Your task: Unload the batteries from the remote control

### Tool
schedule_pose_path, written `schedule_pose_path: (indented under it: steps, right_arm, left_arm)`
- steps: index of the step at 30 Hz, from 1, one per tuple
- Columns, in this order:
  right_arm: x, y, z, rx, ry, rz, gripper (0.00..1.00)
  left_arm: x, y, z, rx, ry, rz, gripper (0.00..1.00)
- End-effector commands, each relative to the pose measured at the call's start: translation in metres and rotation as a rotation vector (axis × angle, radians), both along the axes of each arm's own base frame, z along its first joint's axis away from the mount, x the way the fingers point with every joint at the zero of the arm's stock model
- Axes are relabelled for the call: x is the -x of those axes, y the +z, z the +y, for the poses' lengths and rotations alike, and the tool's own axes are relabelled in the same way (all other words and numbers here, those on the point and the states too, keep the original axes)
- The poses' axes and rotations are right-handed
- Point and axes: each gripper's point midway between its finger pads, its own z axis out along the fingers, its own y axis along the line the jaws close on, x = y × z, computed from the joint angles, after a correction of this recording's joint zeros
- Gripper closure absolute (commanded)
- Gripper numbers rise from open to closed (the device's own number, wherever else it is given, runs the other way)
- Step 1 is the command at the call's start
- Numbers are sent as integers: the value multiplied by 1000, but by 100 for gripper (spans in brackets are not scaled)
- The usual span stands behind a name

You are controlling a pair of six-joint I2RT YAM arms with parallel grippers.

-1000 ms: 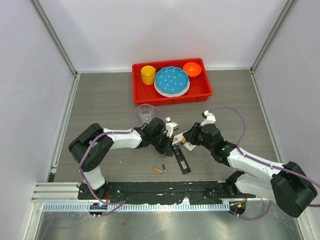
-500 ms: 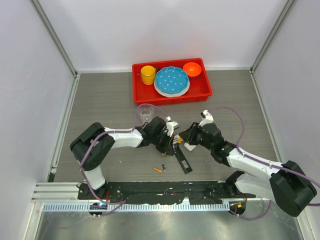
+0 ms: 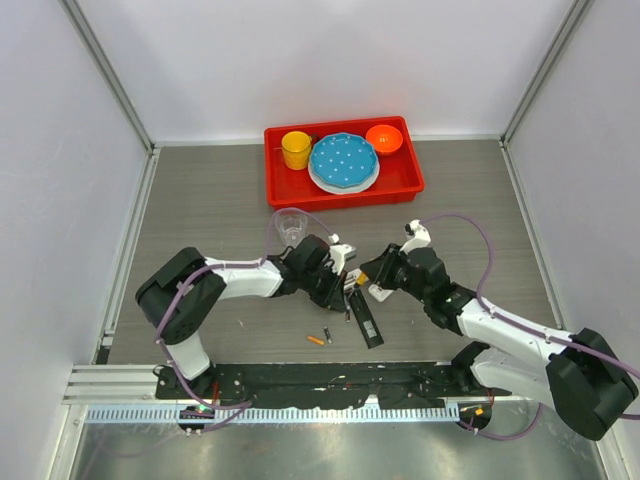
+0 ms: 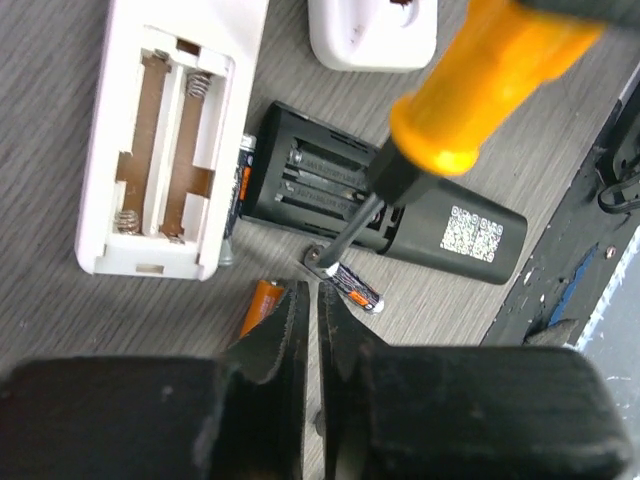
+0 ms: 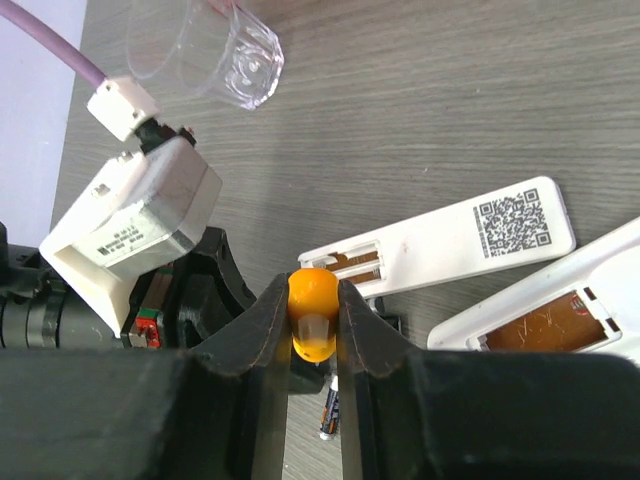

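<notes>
In the left wrist view a black remote control (image 4: 380, 195) lies back up with its compartment open; batteries lie inside it. Beside it a white remote control (image 4: 150, 150) shows an empty compartment. Loose batteries lie on the table: a dark one (image 4: 355, 287), an orange one (image 4: 258, 305) and one between the remotes (image 4: 240, 190). My left gripper (image 4: 310, 295) hovers just above them, its jaws almost together and holding nothing. My right gripper (image 5: 313, 320) is shut on the orange screwdriver handle (image 5: 313, 300), whose tip (image 4: 318, 258) rests by the black remote's end.
A red tray (image 3: 405, 178) at the back holds a yellow cup (image 3: 296, 150), a blue plate (image 3: 343, 162) and an orange bowl (image 3: 384, 138). A clear cup (image 3: 291, 224) stands just behind the left gripper. A second white remote (image 5: 560, 310) lies beside the first.
The left gripper's jaws have parted to a thin slit. Both grippers have shifted only slightly over the remotes; the black remote stays put.
</notes>
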Motion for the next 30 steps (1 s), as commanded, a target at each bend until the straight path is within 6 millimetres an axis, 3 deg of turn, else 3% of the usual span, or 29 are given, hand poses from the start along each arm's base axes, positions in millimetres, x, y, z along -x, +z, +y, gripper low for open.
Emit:
schedule_pose_path:
  steps: [1, 6, 8, 13, 17, 18, 19, 21, 23, 24, 25, 30]
  right_arm:
    - [-11, 31, -3, -18, -44, -91, 99]
    - [-12, 47, -4, -4, -34, -113, 99]
    - [-10, 58, -5, -15, -32, -130, 99]
    - [-1, 70, -4, -31, -5, -104, 99]
    - [7, 80, 2, -60, 38, -83, 99]
    - [10, 76, 2, -51, 42, -60, 99]
    - [12, 74, 3, -51, 53, -48, 99]
    - [12, 78, 6, -64, 60, -42, 99]
    - [11, 79, 10, -66, 74, -32, 99]
    - [9, 80, 12, -64, 78, -34, 99]
    - [8, 82, 14, -58, 88, -37, 99]
    - [-9, 87, 35, -38, 140, -31, 99]
  left_arm:
    - [7, 25, -3, 101, -60, -47, 83]
    - [7, 77, -22, 277, -41, -60, 62]
    - [3, 100, -24, 319, -19, -86, 49]
    - [-6, 139, -12, 313, 118, -109, 20]
    - [-11, 166, 13, 295, 254, -158, 7]
    - [-14, 161, 25, 241, 314, -165, 1]
    - [-15, 175, 36, 247, 354, -202, 0]
    - [-20, 173, 64, 150, 459, -235, 0]
    - [-20, 183, 87, 113, 538, -266, 0]
    - [-23, 178, 109, 30, 612, -287, 0]
    - [-22, 185, 122, 24, 662, -306, 0]
    - [-17, 179, 194, -118, 935, -362, 0]
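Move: The left fingertips hover low and all but shut among the loose batteries: the near orange battery lies about 3 cm to the left and 1 cm ahead, 1 cm lower, a gray battery about 1 cm to the right and 1 cm back, just as low. The emptied white remote is some 8 cm ahead and 3 cm right, the black remote 5 cm right and 2 cm back. From the right hand, that orange battery is roughly 8 cm left, 9 cm back and 9 cm below. The left hand pulls away from the orange and gray batteries holding nothing, rising nearly straight for most of the way to about 19 cm higher and then swinging some 12 cm to the left, while its fingers spread from almost shut to fully open and the wrist turns about 40 degrees counter-clockwise. The right hand keeps its grip on the orange-handled screwdriver and lifts it roughly 5 cm, taking the tip up and away from the gray battery. ##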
